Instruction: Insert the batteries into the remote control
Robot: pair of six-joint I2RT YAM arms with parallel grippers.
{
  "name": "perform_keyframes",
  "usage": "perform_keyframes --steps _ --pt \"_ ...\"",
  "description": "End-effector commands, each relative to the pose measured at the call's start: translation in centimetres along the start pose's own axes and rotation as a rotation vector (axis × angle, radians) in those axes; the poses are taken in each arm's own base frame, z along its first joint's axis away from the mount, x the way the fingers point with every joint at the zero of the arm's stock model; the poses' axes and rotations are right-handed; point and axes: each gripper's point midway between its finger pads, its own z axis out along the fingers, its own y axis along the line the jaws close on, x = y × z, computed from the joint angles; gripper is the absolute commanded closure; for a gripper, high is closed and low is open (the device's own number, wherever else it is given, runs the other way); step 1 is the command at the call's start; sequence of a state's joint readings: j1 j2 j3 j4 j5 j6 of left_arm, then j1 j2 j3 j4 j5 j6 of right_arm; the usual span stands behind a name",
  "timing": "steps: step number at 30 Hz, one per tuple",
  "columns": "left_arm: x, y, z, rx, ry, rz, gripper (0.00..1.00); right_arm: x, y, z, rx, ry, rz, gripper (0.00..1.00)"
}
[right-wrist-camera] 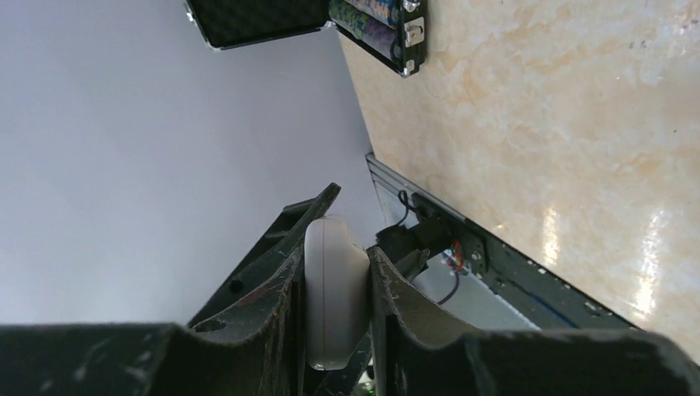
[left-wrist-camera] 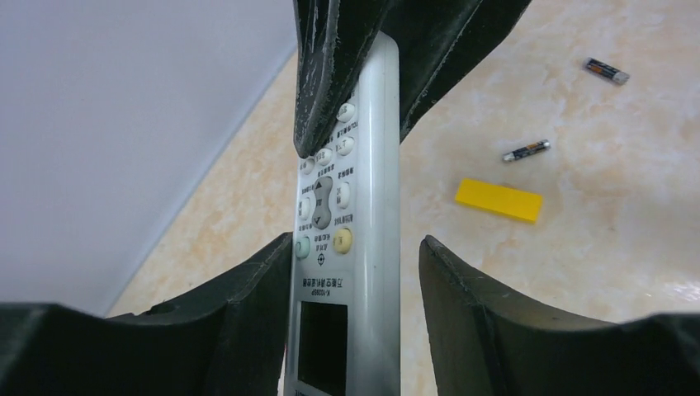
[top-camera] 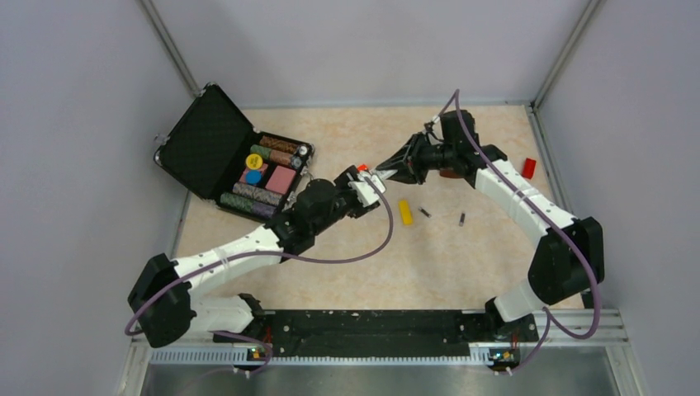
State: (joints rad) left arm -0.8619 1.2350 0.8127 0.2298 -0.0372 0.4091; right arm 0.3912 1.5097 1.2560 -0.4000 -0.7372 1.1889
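The white remote control (top-camera: pixel 371 176) hangs above the table between my two grippers. In the left wrist view the remote control (left-wrist-camera: pixel 355 206) shows its buttons and dark screen. My left gripper (left-wrist-camera: pixel 355 241) is open around its screen end: the left finger touches its edge, the right finger stands apart. My right gripper (right-wrist-camera: pixel 337 247) is shut on the rounded far end of the remote control (right-wrist-camera: pixel 334 297). Two batteries (top-camera: pixel 425 212) (top-camera: pixel 462 219) lie loose on the table; in the left wrist view the batteries (left-wrist-camera: pixel 526 150) (left-wrist-camera: pixel 607 71) lie beyond a yellow block.
A yellow block (top-camera: pixel 404 211) lies beside the batteries, and a red block (top-camera: pixel 528 167) at the far right. An open black case (top-camera: pixel 239 157) with coloured chips stands at the back left. Grey walls enclose the table.
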Motion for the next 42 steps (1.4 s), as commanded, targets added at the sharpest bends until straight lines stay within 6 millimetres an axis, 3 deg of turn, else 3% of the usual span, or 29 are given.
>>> perform_keyframes --steps 1,6,12,14,16,17,21,23,27,31,36,42 --pt "-2.3 2.2 0.1 -0.131 -0.088 0.188 0.42 0.3 2.0 -1.0 -0.036 -0.034 0.128 0.8" --pt "-2.0 2.4 0.8 -0.151 -0.072 0.237 0.62 0.4 1.6 -1.2 -0.027 -0.051 0.178 0.8" --pt "-1.4 2.0 1.5 -0.147 -0.074 0.213 0.75 0.4 1.2 -0.8 -0.033 -0.035 0.216 0.79" --pt "-1.4 1.9 1.6 -0.149 -0.076 0.2 0.84 0.5 1.3 -0.9 -0.035 -0.032 0.217 0.73" --pt "-1.6 2.2 1.4 -0.164 -0.079 0.176 0.98 0.4 1.3 -0.9 -0.04 -0.034 0.222 0.6" --pt "-1.7 2.4 1.4 -0.174 -0.081 0.154 1.0 0.4 1.3 -1.0 -0.045 -0.039 0.218 0.51" --pt "-1.6 2.2 1.2 -0.16 -0.041 0.075 1.0 -0.3 1.2 -1.6 -0.075 -0.088 0.137 0.2" --pt "-1.4 2.1 1.2 -0.141 0.006 0.011 1.0 -1.0 0.9 -2.4 -0.088 -0.132 0.076 0.13" --pt "-2.2 1.4 0.8 -0.05 0.052 -0.173 1.0 -2.6 1.2 -4.7 -0.157 -0.211 -0.046 0.12" --pt "-3.8 0.6 -0.1 0.157 0.079 -0.47 1.0 -2.9 2.9 -6.7 -0.248 -0.228 -0.32 0.11" --pt "-7.0 -0.1 -2.2 0.418 0.03 -0.777 1.0 -1.4 5.0 -8.4 -0.308 -0.237 -0.736 0.07" --pt "-10.7 -1.8 -4.4 0.682 -0.025 -0.945 1.0 0.9 9.1 -10.7 -0.456 -0.281 -0.956 0.04"
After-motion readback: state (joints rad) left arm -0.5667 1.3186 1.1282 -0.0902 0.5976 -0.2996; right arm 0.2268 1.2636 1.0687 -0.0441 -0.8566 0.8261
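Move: Between the hands the right one holds the remote control level; its middle lies about 2 cm ahead and 2 cm right of the left hand, inside whose open fingers the screen end already sits. From the right hand that middle is some 3 cm left, 1 cm back and 1 cm lower. On the table, about 15 cm below the left hand, the red block lies 8 cm ahead and 1 cm left, the yellow block 4 cm back and 12 cm right, the nearer battery 4 cm back and 17 cm right. Easing about 2 cm forward, the left hand shuts its fingers on the screen end of the remote control; only then do the right fingers open wide, let go of the button end and draw off some 6 cm right and then up. The left hand, keeping its pinch, rises about 5 cm, ending with a slight pull back, and rolls roughly 50 degrees about its own fingers as the right hand rolls too. ##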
